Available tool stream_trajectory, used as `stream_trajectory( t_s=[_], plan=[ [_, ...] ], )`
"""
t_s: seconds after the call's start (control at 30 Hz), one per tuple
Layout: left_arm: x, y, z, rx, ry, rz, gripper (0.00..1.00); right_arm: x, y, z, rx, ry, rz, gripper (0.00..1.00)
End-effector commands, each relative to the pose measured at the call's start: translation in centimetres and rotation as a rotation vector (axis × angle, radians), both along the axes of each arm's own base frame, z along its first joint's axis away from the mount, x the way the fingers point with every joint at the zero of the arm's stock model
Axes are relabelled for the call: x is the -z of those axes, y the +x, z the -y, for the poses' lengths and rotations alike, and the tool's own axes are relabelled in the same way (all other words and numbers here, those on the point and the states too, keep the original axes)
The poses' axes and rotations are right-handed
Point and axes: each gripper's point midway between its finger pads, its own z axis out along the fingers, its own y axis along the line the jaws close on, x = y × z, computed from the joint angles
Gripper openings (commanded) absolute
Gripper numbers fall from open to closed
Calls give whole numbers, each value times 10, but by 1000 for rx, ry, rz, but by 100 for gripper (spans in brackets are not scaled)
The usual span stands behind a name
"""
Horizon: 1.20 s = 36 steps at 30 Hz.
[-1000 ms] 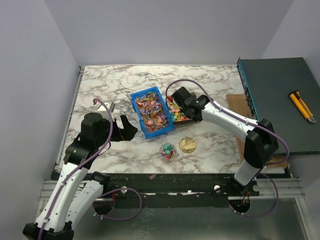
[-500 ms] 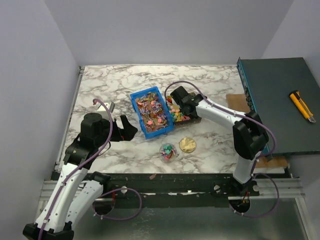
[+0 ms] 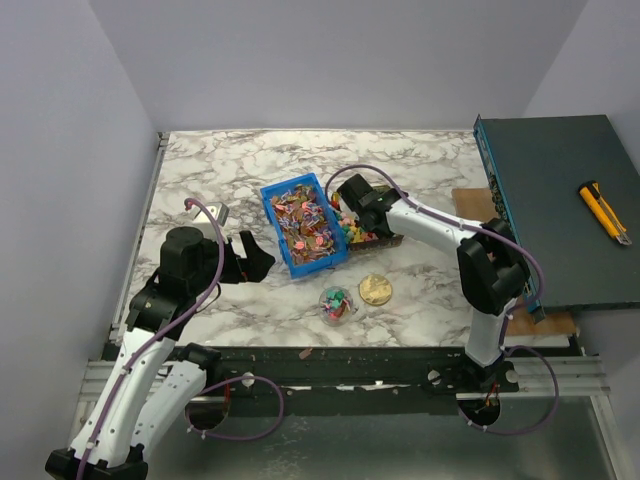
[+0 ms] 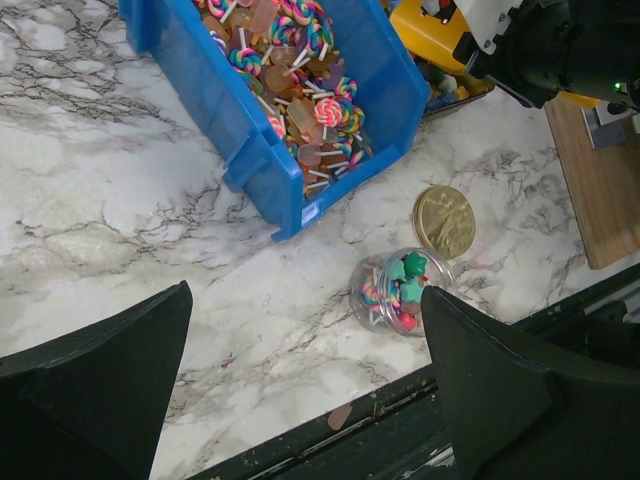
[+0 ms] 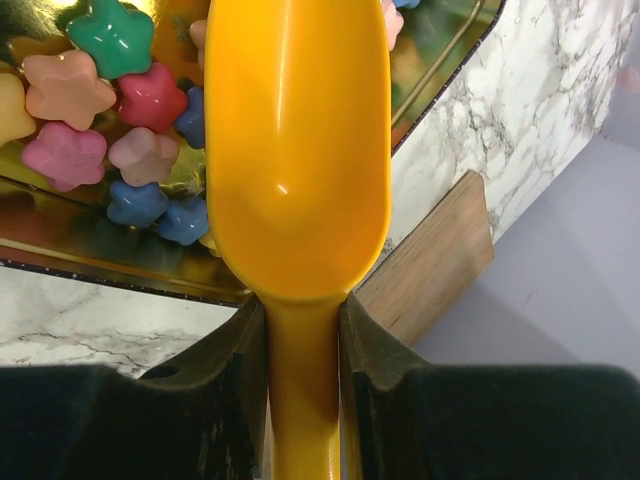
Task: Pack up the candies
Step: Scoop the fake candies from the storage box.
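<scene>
Star-shaped chunky candies (image 5: pixel 100 110) in pink, green, red and blue lie in a dark, gold-lined tray (image 5: pixel 440 60). My right gripper (image 5: pixel 303 340) is shut on the handle of a yellow-orange scoop (image 5: pixel 298 150), whose empty bowl hangs over that tray. From above, the right gripper (image 3: pixel 352 195) is over the tray's candies (image 3: pixel 352 230). Striped lollipop-like candies (image 4: pixel 300 60) fill a blue bin (image 4: pixel 250 150). A small clear jar (image 4: pixel 400 292) holds a few candies. My left gripper (image 4: pixel 300 400) stands open above the table edge, left of the jar, holding nothing.
A round gold lid (image 4: pixel 444 222) lies flat beside the jar. A wooden board (image 5: pixel 430 265) sits right of the tray. A dark box (image 3: pixel 560 210) with a yellow utility knife (image 3: pixel 605 212) on it stands at the far right. Black rails (image 3: pixel 340 355) run along the table's near edge.
The right arm has swung its elbow leftward and shifted the scoop slightly left over the tray. The left arm has not moved.
</scene>
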Motion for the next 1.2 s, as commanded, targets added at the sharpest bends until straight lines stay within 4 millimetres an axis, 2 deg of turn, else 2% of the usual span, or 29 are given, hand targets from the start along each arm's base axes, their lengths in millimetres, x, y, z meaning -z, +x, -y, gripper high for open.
stream_trajectory(
  t_s=[0.0, 0.17, 0.57, 0.73, 0.9, 1.0, 1.17],
  plan=[
    [0, -1, -3, -8, 8, 7, 99, 7, -2, -10, -49, -12, -42, 1],
    [-1, -2, -3, -8, 6, 14, 99, 12, -6, -13, -89, -51, -61, 1],
    [-4, -4, -4, -8, 1, 28, 99, 25, -23, -38, -211, -24, -138, 1],
    [-4, -4, -4, -9, 2, 29, 99, 30, -25, -45, -180, 22, -155, 1],
    [-4, -3, -4, -11, 3, 28, 99, 34, -27, -71, -169, 183, -168, 1],
    [-3, -3, -5, -12, 5, 25, 99, 35, -24, -80, -154, 226, -160, 1],
    [-2, -2, -5, -15, 8, 21, 99, 36, -21, -83, -140, 248, -143, 1]
  ],
)
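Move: The right hand holds the yellow scoop over the tray's near right corner, bowl reaching forward-left. The star candies it goes for lie about 12 cm to its left, 2 cm ahead and 6 below. The blue box's middle is some 22 cm left and 2 ahead, the gold lid about 7 left and 12 back, the jar 15 left and 15 back. From the left hand the stars are roughly 18 cm right, 16 ahead and 18 below. Leftward, about 6.5 cm in two pushes with a short lull between, the right hand drives the scoop bowl low through the tray towards the blue box, sinking about 2 cm. It first swings some 10 degrees counter-clockwise, then in the second push rolls about as much so its left side lifts, fingers keeping their grip on the handle. ##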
